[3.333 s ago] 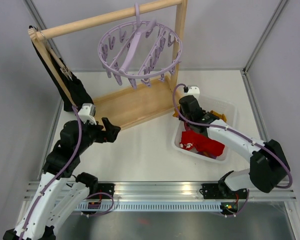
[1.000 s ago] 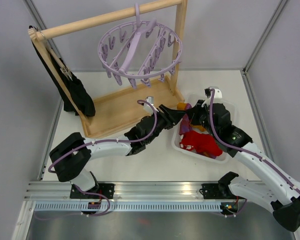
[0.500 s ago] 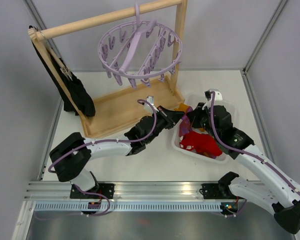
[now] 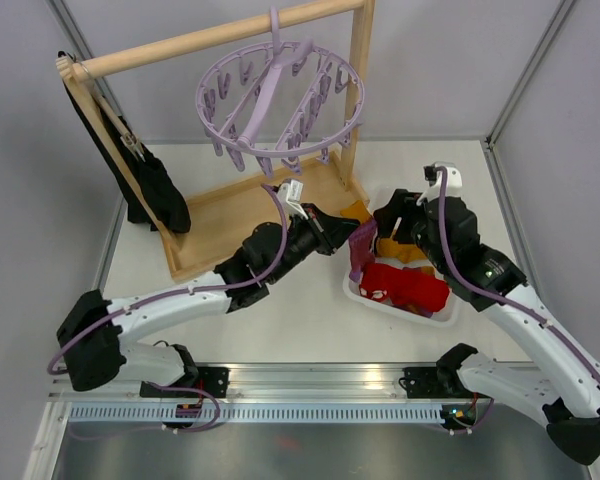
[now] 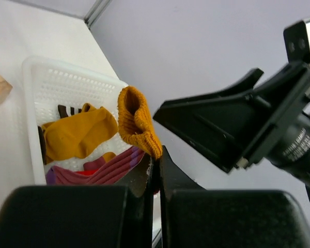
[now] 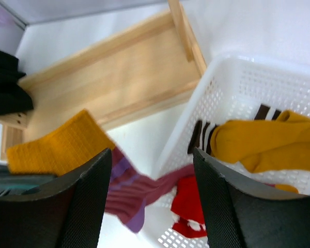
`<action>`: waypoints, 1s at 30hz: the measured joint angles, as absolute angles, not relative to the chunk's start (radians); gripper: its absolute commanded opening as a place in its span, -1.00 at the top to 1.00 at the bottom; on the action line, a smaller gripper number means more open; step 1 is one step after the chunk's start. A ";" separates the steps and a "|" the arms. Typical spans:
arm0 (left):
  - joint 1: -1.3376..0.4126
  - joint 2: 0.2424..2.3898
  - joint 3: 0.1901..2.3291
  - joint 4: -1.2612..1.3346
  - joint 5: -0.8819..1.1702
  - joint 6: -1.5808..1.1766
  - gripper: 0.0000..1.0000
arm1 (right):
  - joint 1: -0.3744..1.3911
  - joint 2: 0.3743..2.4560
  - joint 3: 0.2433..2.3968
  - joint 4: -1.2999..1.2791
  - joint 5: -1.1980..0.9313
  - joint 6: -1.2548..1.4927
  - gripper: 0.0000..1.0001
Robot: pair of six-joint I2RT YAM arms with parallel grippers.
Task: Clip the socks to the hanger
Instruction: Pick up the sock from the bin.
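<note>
My left gripper (image 4: 354,233) (image 5: 156,155) is shut on a sock with a mustard cuff (image 5: 137,121) (image 6: 57,144). The sock's maroon and purple striped body (image 4: 362,256) (image 6: 139,188) hangs over the basket's left rim. My right gripper (image 4: 388,222) (image 6: 151,155) stands open just right of this sock, nothing between its fingers. More socks lie in the white basket (image 4: 448,302): a mustard one (image 6: 268,142) (image 5: 77,132) and a red one (image 4: 405,285) (image 6: 191,206). The lavender round hanger (image 4: 280,100) hangs from the wooden rail, above and behind both grippers.
The wooden rack's base board (image 4: 255,210) (image 6: 108,82) lies left of the basket, with its upright post (image 4: 360,90) close by. A black garment (image 4: 145,185) hangs at the rack's left end. Grey walls close in the table.
The left gripper closed on the mustard-cuffed sock after moving right and up toward the basket. The right gripper let go, opened and pulled back slightly.
</note>
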State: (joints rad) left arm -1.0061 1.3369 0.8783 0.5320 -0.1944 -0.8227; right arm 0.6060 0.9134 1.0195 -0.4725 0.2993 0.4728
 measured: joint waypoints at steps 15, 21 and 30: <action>-1.005 0.914 1.055 -0.173 -0.256 -0.603 0.95 | 0.606 1.081 1.208 -0.331 0.133 0.290 -0.48; -1.005 0.846 1.042 -0.292 -0.286 -0.584 0.95 | 0.606 1.173 1.221 -0.205 0.006 0.195 -0.44; -1.005 0.813 1.036 -0.374 -0.287 -0.548 0.95 | 0.607 1.274 1.266 -0.082 -0.104 0.115 -0.43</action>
State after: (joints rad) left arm -1.0054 0.8135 1.0363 -0.3737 -0.2871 -0.5484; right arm 0.6067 1.2736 1.2663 -0.0822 -0.1043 0.1154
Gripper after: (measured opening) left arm 0.037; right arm 0.720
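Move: The purple-and-orange sock is already pinched in the left gripper. The hanger's centre lies roughly 24 cm ahead of that gripper, 13 cm left and 10 cm up; the bin is level with it, 13 cm right and 18 cm down. From the open right gripper, the hanger's centre is about 23 cm ahead, 19 cm left and 10 cm higher. The bin is 1 cm ahead of it and 7 cm right, the red sock 6 cm back and 6 cm right, both some 18 cm down. Keep the left fingers shut on the sock and carry it about 14 cm left and 6 cm back, away from the bin, rising first, then easing partly down as the hand rolls left side up. Meanwhile bring the empty, open right gripper left, up and forward towards the hanger's near rim, swinging it counter-clockwise some 25 degrees and tipping the fingers up. ##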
